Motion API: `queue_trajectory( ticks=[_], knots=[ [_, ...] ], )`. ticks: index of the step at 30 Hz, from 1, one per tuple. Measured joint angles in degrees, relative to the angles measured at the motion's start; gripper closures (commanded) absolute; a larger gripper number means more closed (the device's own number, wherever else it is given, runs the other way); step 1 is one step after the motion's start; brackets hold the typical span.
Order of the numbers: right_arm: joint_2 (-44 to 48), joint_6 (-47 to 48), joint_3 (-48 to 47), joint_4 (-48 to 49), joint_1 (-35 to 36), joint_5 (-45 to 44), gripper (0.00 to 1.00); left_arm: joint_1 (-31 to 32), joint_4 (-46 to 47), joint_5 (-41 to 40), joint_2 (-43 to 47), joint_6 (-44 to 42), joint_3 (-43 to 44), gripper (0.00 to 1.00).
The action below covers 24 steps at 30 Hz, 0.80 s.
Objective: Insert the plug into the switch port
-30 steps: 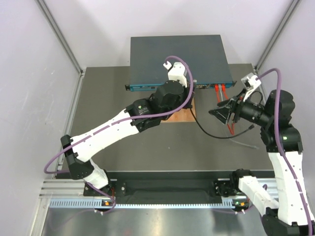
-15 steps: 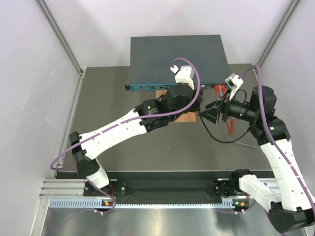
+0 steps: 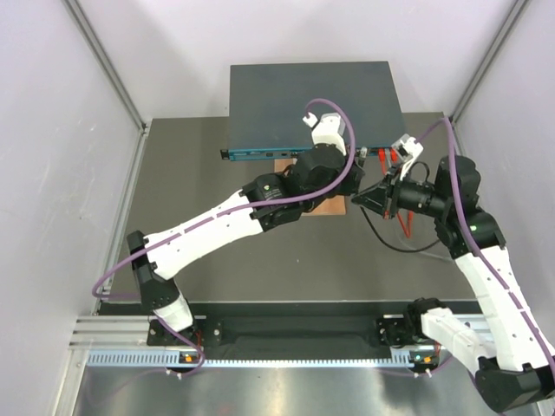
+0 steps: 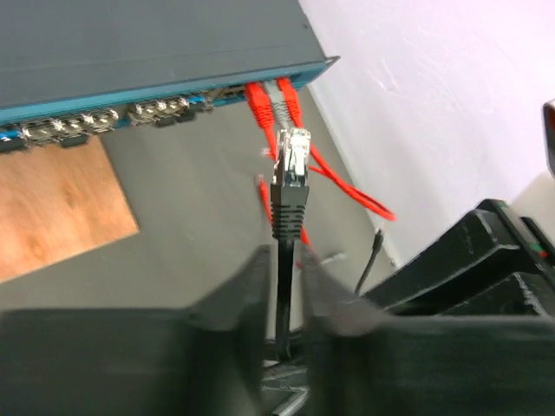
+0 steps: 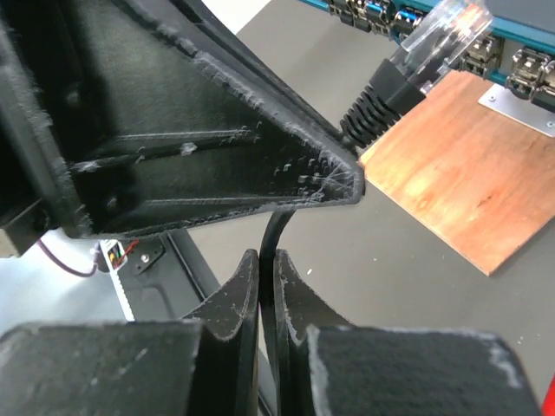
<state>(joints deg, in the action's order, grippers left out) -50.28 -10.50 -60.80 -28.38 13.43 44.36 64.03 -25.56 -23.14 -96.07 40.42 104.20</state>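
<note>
The switch (image 3: 312, 95) lies at the back of the table, its teal port face (image 4: 130, 113) toward me. In the left wrist view the plug (image 4: 291, 160), clear-tipped with a black boot, points at the ports but is short of them, next to two red cables (image 4: 260, 100). Its black cable (image 4: 284, 286) runs down between the fingers of my left gripper (image 4: 284, 256), which stand slightly open with a thin gap on each side. My right gripper (image 5: 267, 260) is shut on the same cable just below. The plug (image 5: 434, 39) shows past a left finger (image 5: 217, 147).
A brown wooden board (image 3: 329, 206) lies in front of the switch, under the left gripper. Two red cables (image 3: 388, 156) sit plugged in at the right end and trail over the table. The black cable (image 3: 395, 243) loops to the right. White walls close in on both sides.
My right gripper moved left to the left gripper and shut on the black cable. The left gripper's fingers eased slightly apart around the cable.
</note>
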Motion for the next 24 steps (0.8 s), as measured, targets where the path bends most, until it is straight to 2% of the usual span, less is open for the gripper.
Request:
queue_trajectory(
  ticks=[1, 2, 6, 9, 14, 19, 24],
  knots=[
    [0.20, 0.04, 0.15, -0.11, -0.02, -0.07, 1.00, 0.00, 0.04, 0.46, 0.02, -0.02, 0.00, 0.66],
    [0.48, 0.20, 0.37, 0.02, -0.04, -0.04, 1.00, 0.00, 0.17, 0.92, 0.11, -0.04, -0.07, 0.55],
    [2.12, 0.17, 1.07, 0.04, -0.09, 0.72, 1.00, -2.27, 2.93, 6.64, 2.82, -0.50, -3.43, 0.48],
    [3.50, -0.02, 1.20, 0.09, -0.09, 2.21, 1.00, -7.43, 5.14, 13.49, 6.49, 0.46, -6.99, 0.42],
    [4.52, -0.02, 1.20, 0.02, -0.09, 6.75, 1.00, -15.96, 11.15, 24.52, 11.87, 4.35, -11.45, 0.42],
    [4.42, 0.22, 1.20, -0.57, -0.09, 11.78, 1.00, -16.90, 22.97, 37.38, 15.34, 9.14, -19.08, 0.39],
    [4.39, 1.05, 1.18, -1.51, -0.09, 14.14, 1.00, -16.61, 27.78, 43.89, 14.08, 11.67, -20.44, 0.40]
  ],
)
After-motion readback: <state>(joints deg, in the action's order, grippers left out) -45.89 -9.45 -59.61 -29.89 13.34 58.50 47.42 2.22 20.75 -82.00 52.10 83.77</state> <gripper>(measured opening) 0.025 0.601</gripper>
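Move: The right hand pinches the black cable, with its plug some 9 cm ahead and 2 cm to the right. The free switch port beside the plugged-in cables lies about 13 cm ahead, 4 cm right and 6 cm lower. The nearest red plug is 13 cm ahead and 7 cm right, the grey plug a centimetre or two farther right. From the left hand, gripping the same cable nearer its boot, the plug is about 4 cm ahead and 1 cm right. Opening first, the left fingers let go of the black cable behind the plug; that hand climbs about 7 cm, swinging left and a little forward, then back, rolling left side down and turning clockwise. The right fingers keep their pinch on the cable and draw it back some 5 cm, away from the switch, turning slightly counter-clockwise. ##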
